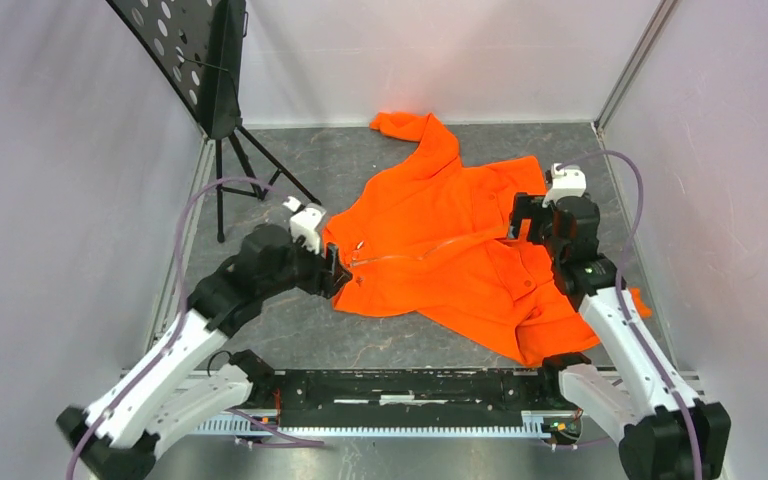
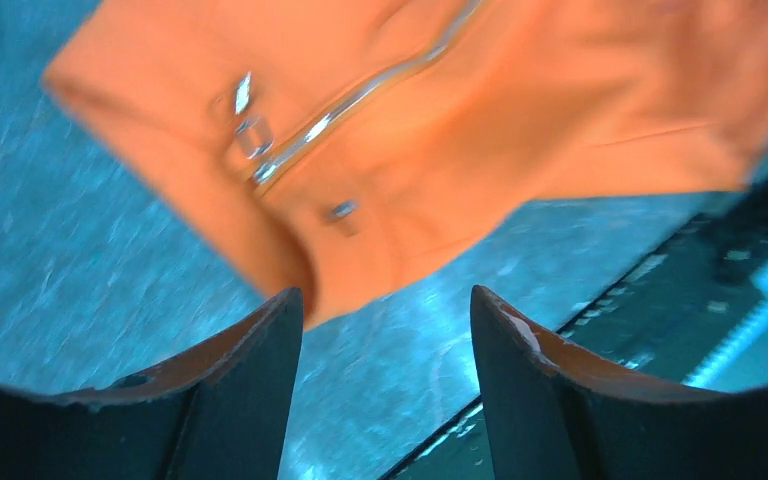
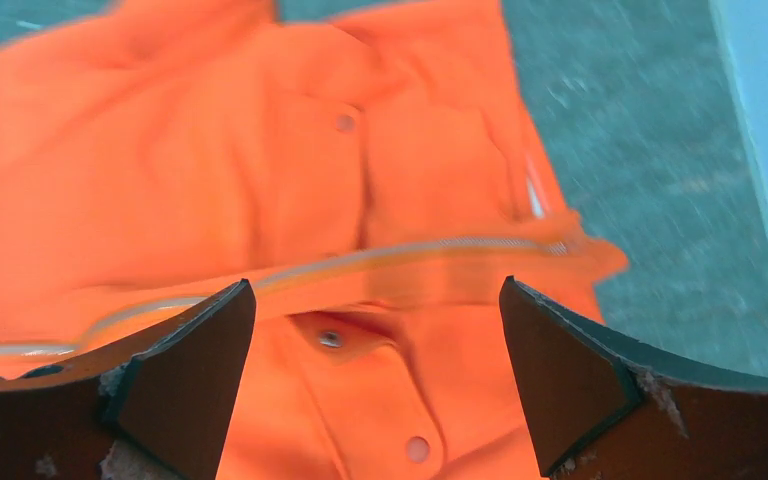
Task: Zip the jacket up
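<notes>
The bright orange jacket (image 1: 450, 250) lies flat on the grey table, one sleeve reaching to the back. Its pale zipper (image 1: 415, 256) runs left to right across the middle. In the left wrist view the zipper pull (image 2: 248, 135) sits near the jacket's collar (image 2: 290, 270). My left gripper (image 1: 335, 272) is open and empty at the jacket's left edge, just off the collar (image 2: 385, 305). My right gripper (image 1: 522, 225) is open and empty above the jacket's right part, over a snap pocket (image 3: 360, 380) below the zipper (image 3: 410, 250).
A black perforated music stand (image 1: 200, 60) on a tripod stands at the back left. Pale walls close in the left, back and right. A black rail (image 1: 410, 390) runs along the near edge between the arm bases.
</notes>
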`<act>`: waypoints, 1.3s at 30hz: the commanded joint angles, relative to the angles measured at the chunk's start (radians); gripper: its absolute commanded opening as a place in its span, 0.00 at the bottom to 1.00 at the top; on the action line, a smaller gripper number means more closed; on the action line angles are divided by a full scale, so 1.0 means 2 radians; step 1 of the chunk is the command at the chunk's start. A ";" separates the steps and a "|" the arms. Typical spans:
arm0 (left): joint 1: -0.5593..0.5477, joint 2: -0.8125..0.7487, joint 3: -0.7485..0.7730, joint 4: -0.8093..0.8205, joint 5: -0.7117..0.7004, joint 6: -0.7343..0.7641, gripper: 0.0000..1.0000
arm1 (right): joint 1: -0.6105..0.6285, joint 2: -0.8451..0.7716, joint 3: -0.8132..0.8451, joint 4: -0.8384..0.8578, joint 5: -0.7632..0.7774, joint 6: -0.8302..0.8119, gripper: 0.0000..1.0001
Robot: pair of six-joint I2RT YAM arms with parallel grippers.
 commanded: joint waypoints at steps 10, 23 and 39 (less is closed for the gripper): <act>-0.003 -0.209 0.157 0.084 0.197 0.054 0.76 | 0.015 -0.139 0.220 -0.034 -0.231 -0.014 0.98; -0.002 -0.147 0.334 0.180 0.072 0.140 0.93 | 0.015 -0.217 0.255 0.051 -0.102 -0.030 0.98; -0.002 -0.003 0.328 0.379 -0.039 0.294 1.00 | 0.015 -0.183 0.172 0.125 -0.028 -0.112 0.98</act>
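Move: The jacket's zip pull lies about 7 cm ahead of the left hand, nearly in line with it sideways and some 12 cm below. From the right hand the pull is roughly 30 cm to the left, about 4 cm back and 13 cm below. The zip's far end, at the jacket's right edge, sits some 9 cm to the right of the right hand, 3 cm ahead and 11 cm below. Both hands rise some 40 cm from the jacket, back then forward, fingertips tilting up, the left opening fully. ##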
